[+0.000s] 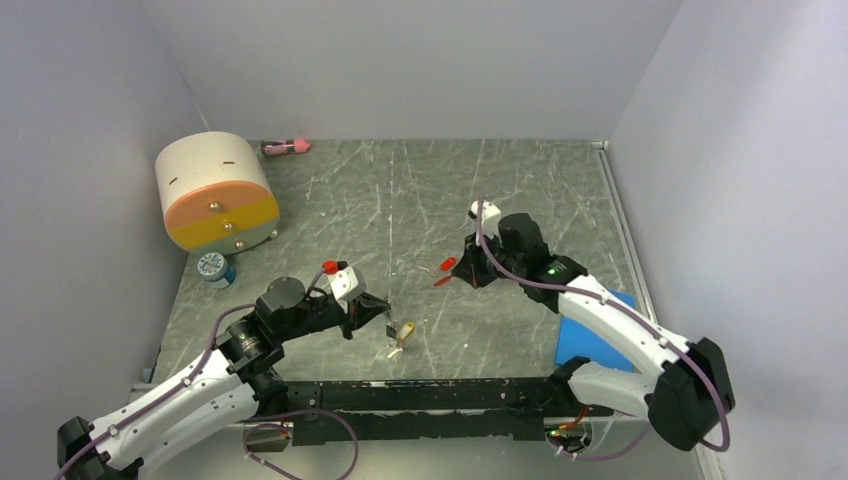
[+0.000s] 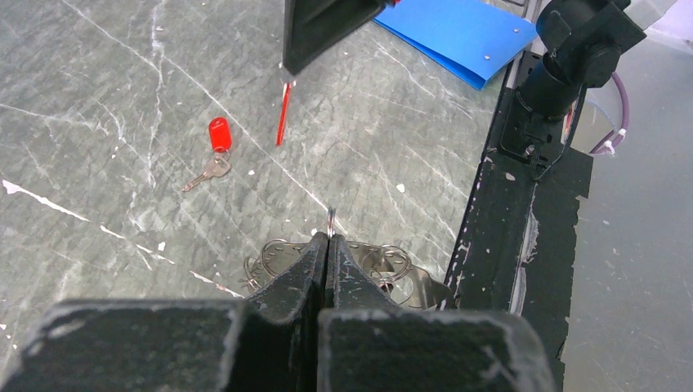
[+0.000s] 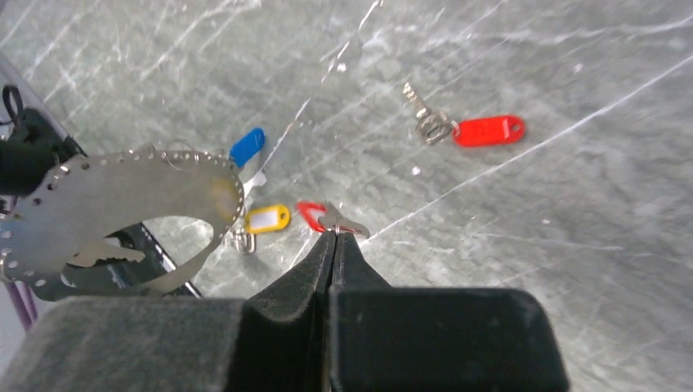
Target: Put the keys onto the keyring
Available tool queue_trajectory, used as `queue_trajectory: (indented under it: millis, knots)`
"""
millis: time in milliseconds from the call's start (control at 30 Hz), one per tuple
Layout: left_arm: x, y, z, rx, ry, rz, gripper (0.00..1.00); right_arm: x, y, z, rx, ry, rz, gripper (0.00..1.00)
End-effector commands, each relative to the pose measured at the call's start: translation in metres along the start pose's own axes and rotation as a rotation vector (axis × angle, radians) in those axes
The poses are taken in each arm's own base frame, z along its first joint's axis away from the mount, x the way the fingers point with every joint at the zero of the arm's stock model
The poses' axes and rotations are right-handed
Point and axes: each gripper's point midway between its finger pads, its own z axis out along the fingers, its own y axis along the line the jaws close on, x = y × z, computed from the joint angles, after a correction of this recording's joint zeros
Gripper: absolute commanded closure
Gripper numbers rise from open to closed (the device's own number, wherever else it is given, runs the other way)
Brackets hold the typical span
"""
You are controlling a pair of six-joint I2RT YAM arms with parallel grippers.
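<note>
My left gripper (image 2: 328, 234) is shut on a thin wire ring of the keyring (image 2: 409, 278), whose pale toothed plate hangs beneath the fingers. In the right wrist view that plate (image 3: 122, 196) stands at the left, with a blue tag (image 3: 247, 145) and a yellow tag (image 3: 268, 219) hanging on it. My right gripper (image 3: 334, 233) is shut on a small ring that carries a silver key with a red tag (image 3: 337, 219), lifted off the table. Another red-tagged key (image 3: 486, 131) lies flat on the table beyond it. In the top view the two grippers (image 1: 386, 314) (image 1: 460, 270) are a short way apart.
A cream-and-orange drum (image 1: 215, 195) stands at the back left with a small white-and-blue bottle (image 1: 214, 268) in front of it. A pink object (image 1: 285, 147) lies by the back wall. A blue folder (image 1: 590, 335) sits at the right, by the black rail (image 1: 430, 395).
</note>
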Motion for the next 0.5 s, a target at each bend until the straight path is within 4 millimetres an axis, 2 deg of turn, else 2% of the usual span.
queue_trajectory:
  millis: [0,133,300,367,467]
  knots:
    - [-0.032,-0.006,0.0,0.027,-0.079,0.028,0.97,-0.042,-0.008,-0.022,0.1,-0.162,-0.066,1.0]
    - [-0.032,-0.006,0.002,0.033,-0.077,0.027,0.97,-0.057,-0.013,-0.036,0.155,-0.246,-0.088,1.0]
    - [-0.033,-0.007,0.005,0.043,-0.088,0.018,0.98,-0.071,0.004,-0.052,0.084,-0.355,-0.153,1.0]
    - [-0.032,-0.008,0.006,0.048,-0.093,0.019,0.97,-0.071,0.005,-0.056,0.087,-0.353,-0.146,1.0]
    - [-0.033,-0.007,0.008,0.048,-0.106,0.02,0.97,-0.066,0.023,-0.061,-0.011,-0.344,-0.212,1.0]
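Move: The right hand already holds the second red-tagged key in the air. The keyring, the holed metal plate gripped by the left hand, lies about 12 cm to its left, 11 cm back and 2 cm higher. The other red-tagged key lies on the table some 7 cm ahead, 3 cm left and 12 cm below. From the left hand the plate hangs about 4 cm below, 2 cm right and 2 cm back. Still pinching the red-tagged key, the right hand rises about 7 cm, drifting right and tilting its fingers up. ##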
